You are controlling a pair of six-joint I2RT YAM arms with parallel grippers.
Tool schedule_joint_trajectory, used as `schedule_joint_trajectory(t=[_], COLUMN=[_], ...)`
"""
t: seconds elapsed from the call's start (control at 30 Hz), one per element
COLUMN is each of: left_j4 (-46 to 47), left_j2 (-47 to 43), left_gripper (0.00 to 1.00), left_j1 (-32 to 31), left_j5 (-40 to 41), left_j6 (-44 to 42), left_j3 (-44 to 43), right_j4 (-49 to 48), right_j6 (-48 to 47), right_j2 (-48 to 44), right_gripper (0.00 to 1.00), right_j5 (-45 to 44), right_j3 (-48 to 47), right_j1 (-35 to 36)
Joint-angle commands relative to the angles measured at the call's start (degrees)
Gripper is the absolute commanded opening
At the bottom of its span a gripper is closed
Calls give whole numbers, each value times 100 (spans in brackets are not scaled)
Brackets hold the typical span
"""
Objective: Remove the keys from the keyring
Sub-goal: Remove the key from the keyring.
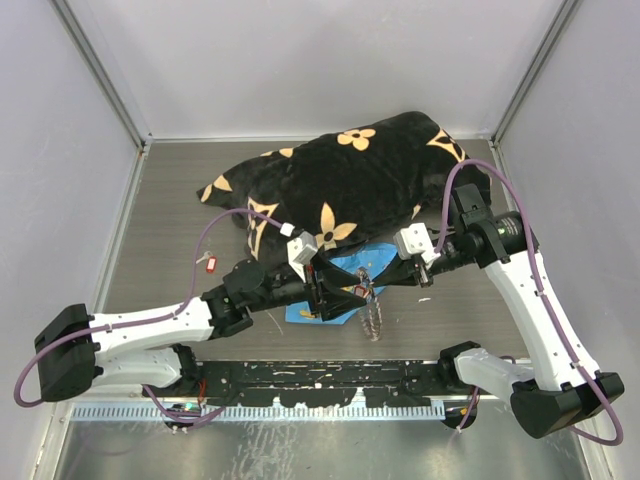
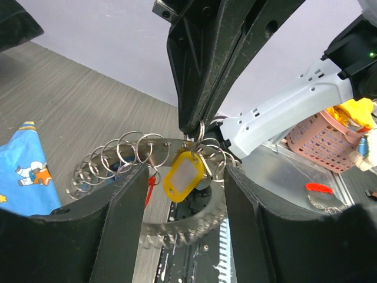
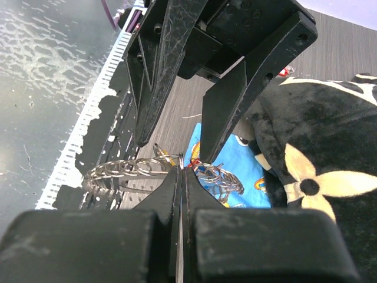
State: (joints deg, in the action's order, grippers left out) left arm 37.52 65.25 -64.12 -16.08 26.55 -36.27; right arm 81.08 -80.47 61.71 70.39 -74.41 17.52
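Observation:
The keyring (image 2: 121,154) is a loop of many linked silver rings, lifted above the table. It also shows hanging (image 1: 372,318). My right gripper (image 3: 182,172) is shut, pinching one ring of it at the fingertips (image 2: 197,121). A yellow-headed key (image 2: 184,175) dangles from that ring. A red-headed key (image 2: 152,187) hangs just left of it. My left gripper (image 2: 185,194) is open, its fingers (image 3: 158,82) either side of the yellow key without touching it. Another red-headed key (image 1: 210,262) lies loose on the table to the left.
A blue patterned cloth (image 1: 335,268) lies under the grippers. A big black plush with tan flowers (image 1: 370,180) fills the back of the table. The black rail (image 1: 320,378) runs along the near edge. A pink basket (image 2: 327,141) sits off the table.

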Motion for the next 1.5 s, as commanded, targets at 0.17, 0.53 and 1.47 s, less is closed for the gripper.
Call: schedule_joint_trajectory(t=[0.17,0.53,1.47], left_j4=[245,82,-1205], left_j2=[-6,-112,-105], left_gripper=[49,26,0], left_j1=[-195,-215,-207], left_j5=[506,665,301], left_j6=[-343,-402,-21], left_j3=[-110,-99,-513], right_j4=[-432,-443,-2313], right_j6=[569,652,3521], right_j2=[-145,-205,-542], right_gripper=[1,1,1], right_j5=[464,477,360], right_j3=[3,65,622], right_j1=[16,18,6])
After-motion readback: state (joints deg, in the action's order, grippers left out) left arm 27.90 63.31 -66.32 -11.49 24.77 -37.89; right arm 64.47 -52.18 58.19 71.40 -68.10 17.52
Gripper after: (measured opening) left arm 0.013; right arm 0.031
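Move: The yellow key tag hangs between the open left fingertips, about 2 cm to the right of the hand point and level with it. The red tag is some 3 cm ahead, 3 cm right and 1 cm lower. The big metal keyring hangs roughly 3 cm right, straight below by about 4 cm. From the right hand, already pinching the small ring, the yellow tag lies about 1 cm left and 2 cm below. Left fingers close on the yellow tag, sinking about 1 cm; right keeps small ring pinched, rolling some 15 degrees. ##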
